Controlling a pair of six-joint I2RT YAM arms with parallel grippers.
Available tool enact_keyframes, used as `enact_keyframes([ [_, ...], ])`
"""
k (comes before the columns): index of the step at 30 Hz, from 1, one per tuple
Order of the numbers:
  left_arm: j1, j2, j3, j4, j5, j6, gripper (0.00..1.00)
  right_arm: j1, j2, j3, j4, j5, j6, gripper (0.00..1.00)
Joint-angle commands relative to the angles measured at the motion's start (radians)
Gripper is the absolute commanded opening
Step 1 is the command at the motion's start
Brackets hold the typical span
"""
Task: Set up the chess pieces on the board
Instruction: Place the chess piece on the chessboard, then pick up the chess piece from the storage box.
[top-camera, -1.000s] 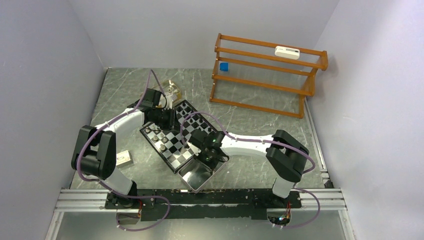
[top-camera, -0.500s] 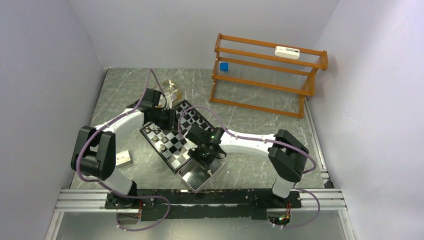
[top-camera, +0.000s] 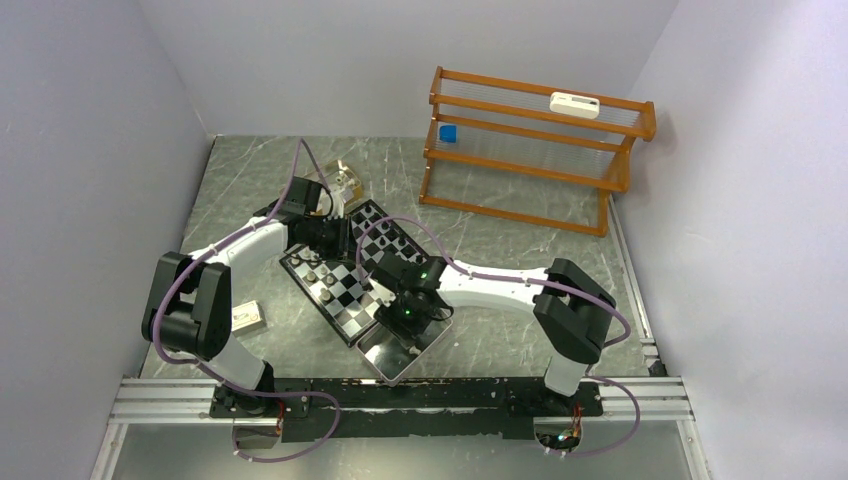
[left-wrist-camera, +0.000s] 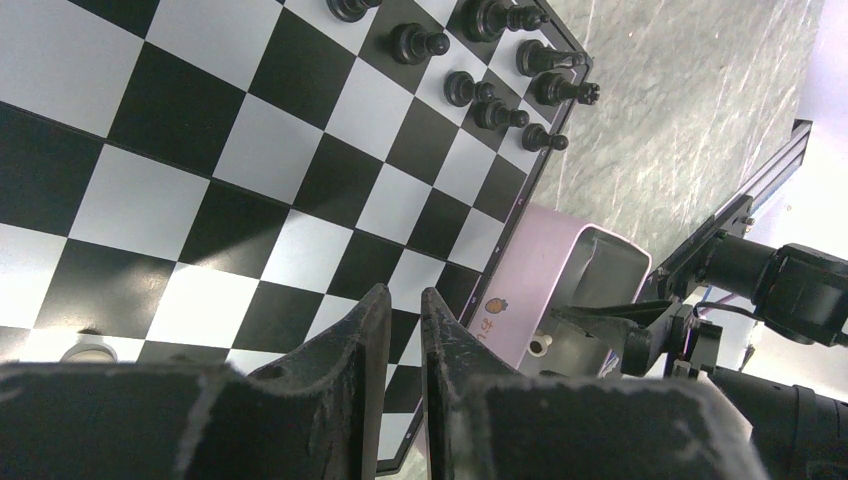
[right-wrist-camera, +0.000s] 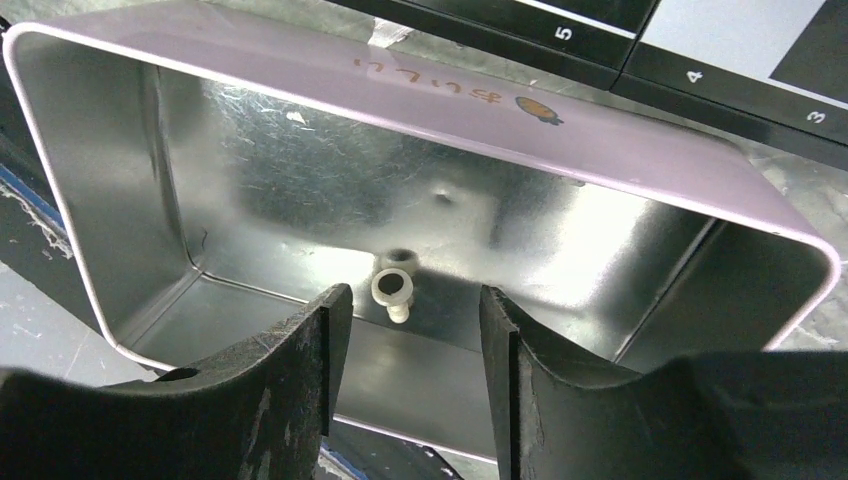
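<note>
The board (top-camera: 345, 285) lies mid-table, with black chess pieces (left-wrist-camera: 480, 90) in rows at one end and pale ones (top-camera: 325, 280) toward the other. My left gripper (left-wrist-camera: 404, 300) hovers low over bare squares, its jaws shut to a thin slit with nothing in them. A pale piece (left-wrist-camera: 85, 350) peeks out beside its left finger. My right gripper (right-wrist-camera: 415, 300) stands open above the shiny metal tray (right-wrist-camera: 600, 150). One cream chess piece (right-wrist-camera: 392, 290) lies on its side on the tray floor just beyond the fingertips, untouched. In the top view the right gripper (top-camera: 398, 312) is over the tray (top-camera: 375, 350).
The tray touches the board's near edge (right-wrist-camera: 700, 60). A gold box (top-camera: 345, 182) sits behind the board. A wooden rack (top-camera: 535, 150) with a blue cube (top-camera: 448, 133) stands at the back right. A small pale block (top-camera: 247, 317) lies by the left arm.
My right gripper's jaws have spread apart and its wrist has shifted a little left over the tray. The left arm has stayed where it was.
</note>
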Motion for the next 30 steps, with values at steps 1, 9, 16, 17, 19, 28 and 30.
enact_keyframes([
  [1,0.014,-0.028,-0.005,0.005,0.013,0.020,0.23,0.016,0.014,-0.015,-0.017,-0.010,-0.013,0.54],
  [9,0.017,-0.028,-0.007,0.008,0.015,0.021,0.24,0.024,0.031,-0.015,-0.026,0.001,-0.028,0.54],
  [16,0.020,-0.026,-0.008,0.008,0.016,0.021,0.24,0.025,0.066,-0.010,-0.041,0.041,-0.028,0.51],
  [17,0.021,-0.026,-0.008,0.007,0.016,0.021,0.23,0.025,0.070,-0.014,-0.038,0.042,-0.027,0.50],
  [19,0.020,-0.026,-0.007,0.007,0.014,0.021,0.23,0.024,0.070,-0.020,-0.031,0.039,-0.024,0.48],
  [28,0.022,-0.024,-0.007,0.005,0.010,0.020,0.23,0.025,0.065,-0.041,-0.020,0.046,-0.007,0.30],
  [30,0.022,-0.023,-0.008,0.005,0.008,0.021,0.23,0.025,0.062,-0.038,-0.019,0.051,-0.005,0.24],
])
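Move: The white chess piece lies in the metal tray, about 3 cm below the right hand, some 2 cm to its right and 1 cm back. The tray's middle is almost straight under this hand, about 3 cm down, and the chessboard's middle is roughly 14 cm ahead and 11 cm left of it. From the left hand, the piece is about 18 cm back, 14 cm to the right and 8 cm lower. Around the white piece in the tray, the right fingers close from about half open to roughly a quarter, one tip on each side of its base end. Before that the right hand eases back slightly, then sinks about 2 cm into the tray while shifting some 1.5 cm to the right, tilting a little, and narrows the fingers mostly at the bottom. ##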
